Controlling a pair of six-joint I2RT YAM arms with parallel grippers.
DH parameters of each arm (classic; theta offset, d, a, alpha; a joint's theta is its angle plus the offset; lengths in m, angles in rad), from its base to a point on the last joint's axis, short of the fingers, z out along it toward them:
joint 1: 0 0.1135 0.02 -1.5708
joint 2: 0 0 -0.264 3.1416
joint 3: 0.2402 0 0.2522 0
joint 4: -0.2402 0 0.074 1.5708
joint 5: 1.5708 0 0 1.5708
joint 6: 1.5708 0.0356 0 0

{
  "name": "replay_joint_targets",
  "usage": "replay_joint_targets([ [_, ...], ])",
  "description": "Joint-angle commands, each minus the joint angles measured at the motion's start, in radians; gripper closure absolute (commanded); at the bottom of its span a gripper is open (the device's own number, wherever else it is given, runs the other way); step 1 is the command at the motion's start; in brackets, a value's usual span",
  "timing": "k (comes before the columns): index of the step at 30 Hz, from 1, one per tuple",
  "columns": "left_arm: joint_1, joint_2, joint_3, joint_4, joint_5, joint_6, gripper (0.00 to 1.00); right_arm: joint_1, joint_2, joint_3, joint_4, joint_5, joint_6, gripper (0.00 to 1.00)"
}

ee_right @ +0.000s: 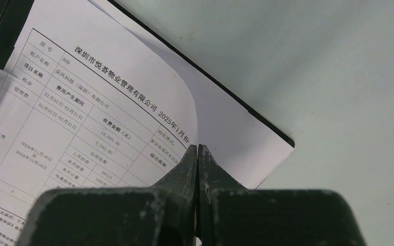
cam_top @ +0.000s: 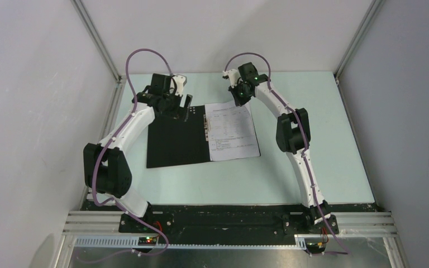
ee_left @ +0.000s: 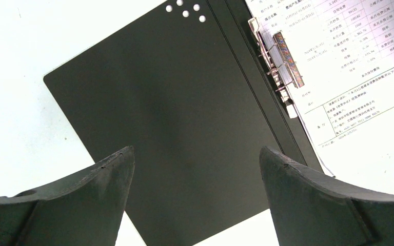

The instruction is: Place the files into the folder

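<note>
The folder (cam_top: pixel 176 142) lies open on the table with its black inside up. The files (cam_top: pixel 232 131), white sheets printed with tables and small text, rest on its right half beside the metal clip (ee_left: pixel 279 66). My right gripper (ee_right: pixel 198 147) is shut on the far right edge of the top sheet of the files (ee_right: pixel 82 102), which curls up off the sheet below. In the top view the right gripper (cam_top: pixel 239 99) is at the files' far edge. My left gripper (ee_left: pixel 196 154) hangs open above the bare left cover (ee_left: pixel 174 113), holding nothing; in the top view this gripper (cam_top: pixel 185 109) is at the cover's far end.
The pale green table (cam_top: pixel 313 167) extends to the right of and in front of the folder. White walls and aluminium posts (cam_top: pixel 98 39) enclose the back and sides. The arm bases (cam_top: pixel 223 223) sit on the black rail at the near edge.
</note>
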State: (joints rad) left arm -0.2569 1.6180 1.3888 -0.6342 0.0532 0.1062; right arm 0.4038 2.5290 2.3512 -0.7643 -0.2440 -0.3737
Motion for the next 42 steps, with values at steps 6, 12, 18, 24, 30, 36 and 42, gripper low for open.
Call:
replay_joint_targets([
  [6, -0.007, -0.017, 0.015, 0.010, -0.007, 0.011, 0.05, 0.004, 0.019, 0.047, 0.025, 0.014, 0.016, 1.00],
  [12, -0.008, -0.017, 0.018, 0.008, -0.005, 0.011, 0.04, 0.007, 0.015, 0.039, 0.018, 0.019, 0.025, 0.86],
  [18, -0.008, -0.018, 0.015, 0.007, -0.003, 0.010, 0.04, 0.008, 0.013, 0.036, 0.021, 0.040, 0.021, 0.73],
  [24, -0.009, -0.020, 0.016, 0.009, -0.003, 0.011, 0.04, 0.010, 0.009, 0.035, 0.039, 0.073, 0.025, 0.56],
  [30, -0.010, -0.019, 0.018, 0.010, -0.020, 0.014, 0.04, 0.010, 0.000, 0.069, 0.048, 0.094, 0.027, 0.16],
  [36, -0.008, -0.017, 0.043, 0.010, -0.086, 0.016, 0.02, 0.001, -0.057, 0.116, 0.053, 0.122, 0.039, 0.01],
  [42, 0.043, -0.030, 0.069, 0.011, -0.099, -0.040, 0.01, -0.024, -0.279, -0.033, 0.093, 0.014, 0.033, 0.01],
])
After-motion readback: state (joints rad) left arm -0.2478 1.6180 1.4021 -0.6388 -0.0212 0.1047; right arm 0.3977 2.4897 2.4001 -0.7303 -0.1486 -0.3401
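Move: The right hand, closed on the far edge of the top sheet, has the middle of the files about 13 cm back and 3 cm to its left, some 2 cm below. The clip lies roughly 11 cm back and 14 cm left, and the folder's far right corner about 2 cm ahead and 4 cm right, both about as low. From the left hand the files' middle is some 19 cm right, 3 cm back and 12 cm below. The right hand lowers the sheet's edge 1 cm, opens wide to release it, then rises about 5 cm, easing forward. ##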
